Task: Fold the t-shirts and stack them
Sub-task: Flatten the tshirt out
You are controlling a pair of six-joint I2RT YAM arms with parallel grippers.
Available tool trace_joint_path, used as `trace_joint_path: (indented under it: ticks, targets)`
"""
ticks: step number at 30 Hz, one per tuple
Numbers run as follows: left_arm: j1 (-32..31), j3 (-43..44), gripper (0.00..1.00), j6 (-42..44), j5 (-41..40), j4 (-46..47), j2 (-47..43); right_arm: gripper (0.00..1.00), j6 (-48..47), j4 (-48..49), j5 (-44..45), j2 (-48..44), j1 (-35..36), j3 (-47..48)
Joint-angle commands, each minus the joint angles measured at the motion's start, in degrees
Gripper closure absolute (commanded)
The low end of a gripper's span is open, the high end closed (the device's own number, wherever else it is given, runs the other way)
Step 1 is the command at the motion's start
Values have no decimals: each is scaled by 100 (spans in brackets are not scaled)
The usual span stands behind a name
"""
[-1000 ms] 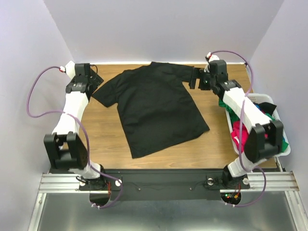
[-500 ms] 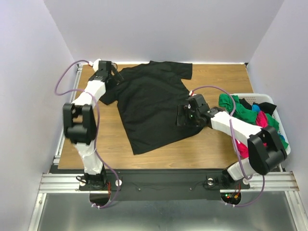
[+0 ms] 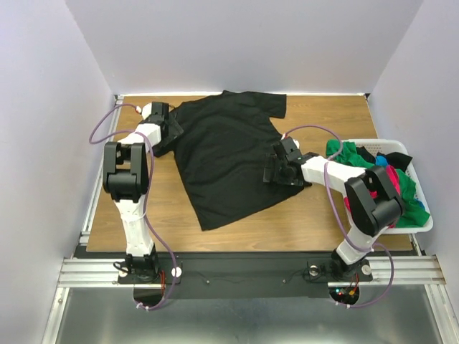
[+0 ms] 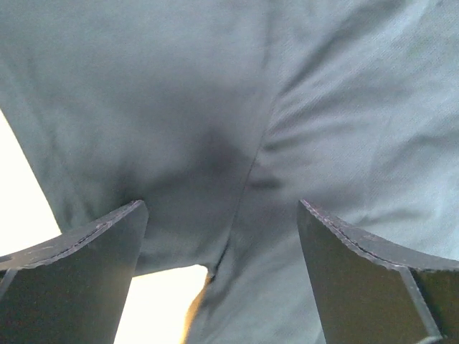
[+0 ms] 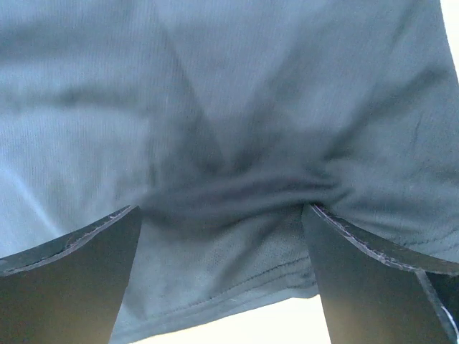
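A large black t-shirt [image 3: 222, 158] lies spread flat on the wooden table [image 3: 326, 115], collar toward the far edge. My left gripper [image 3: 171, 135] is low over its left sleeve, jaws open. In the left wrist view the left gripper [image 4: 222, 244] straddles the sleeve's armpit seam [image 4: 209, 271]. My right gripper [image 3: 275, 172] sits open at the shirt's right side near the hem. In the right wrist view the right gripper [image 5: 222, 244] has a bunched fold of cloth and the stitched hem [image 5: 237, 294] between its fingers. More t-shirts, green [image 3: 358, 161] among them, lie heaped in the basket.
A white plastic basket [image 3: 419, 226] stands at the table's right edge, behind my right arm's elbow. White walls close in the table on the left, far and right sides. Bare wood shows near the front edge and at the far right corner.
My left arm swung in from the table's left to the shirt's left sleeve. My right arm came from the far right sleeve down to the shirt's right side, bunching the cloth slightly.
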Motion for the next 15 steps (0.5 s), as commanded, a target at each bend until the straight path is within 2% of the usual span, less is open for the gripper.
trace_joint_path:
  ticks: [1,5,9,12,15]
  targets:
    - [76,-1034,2,-430,-252,-434,-552,0,-285,138,62,372,-341,265]
    - [76,-2324,2,-904,-139,-469,-1246,0,-786,147,-341,811,-719,739]
    - [-20,-3627,3,-1562,423,-40,-2456,0,-1619,138,-781,1381,-913,1625]
    - [-590,-4419,3,-2186,407,32,-3048,0,-2095,129,-852,1857,-957,2172]
    - [-1311,-4946,4,-2924,538,58,-3137,0,-2412,120,-861,2341,-1036,2647]
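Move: Both open grippers already rest on the spread black t-shirt. Under the left hand, the left sleeve's middle lies about 6 cm back and 5 cm to its left; the collar is some 16 cm ahead and 18 cm right. From the right hand, the nearby hem corner is about 4 cm back and 13 cm right, the right sleeve roughly 29 cm straight ahead, and the other hem corner 23 cm back and 30 cm left. Fingertips of both wide-open grippers keep pressing on the cloth and drag it in opposite directions, level with the table: the left hand pulls its shoulder and sleeve back about 17 cm towards the near table edge, rolling slightly left side down, while the right hand pushes the hem-corner end forward about 12 cm towards the right sleeve. ##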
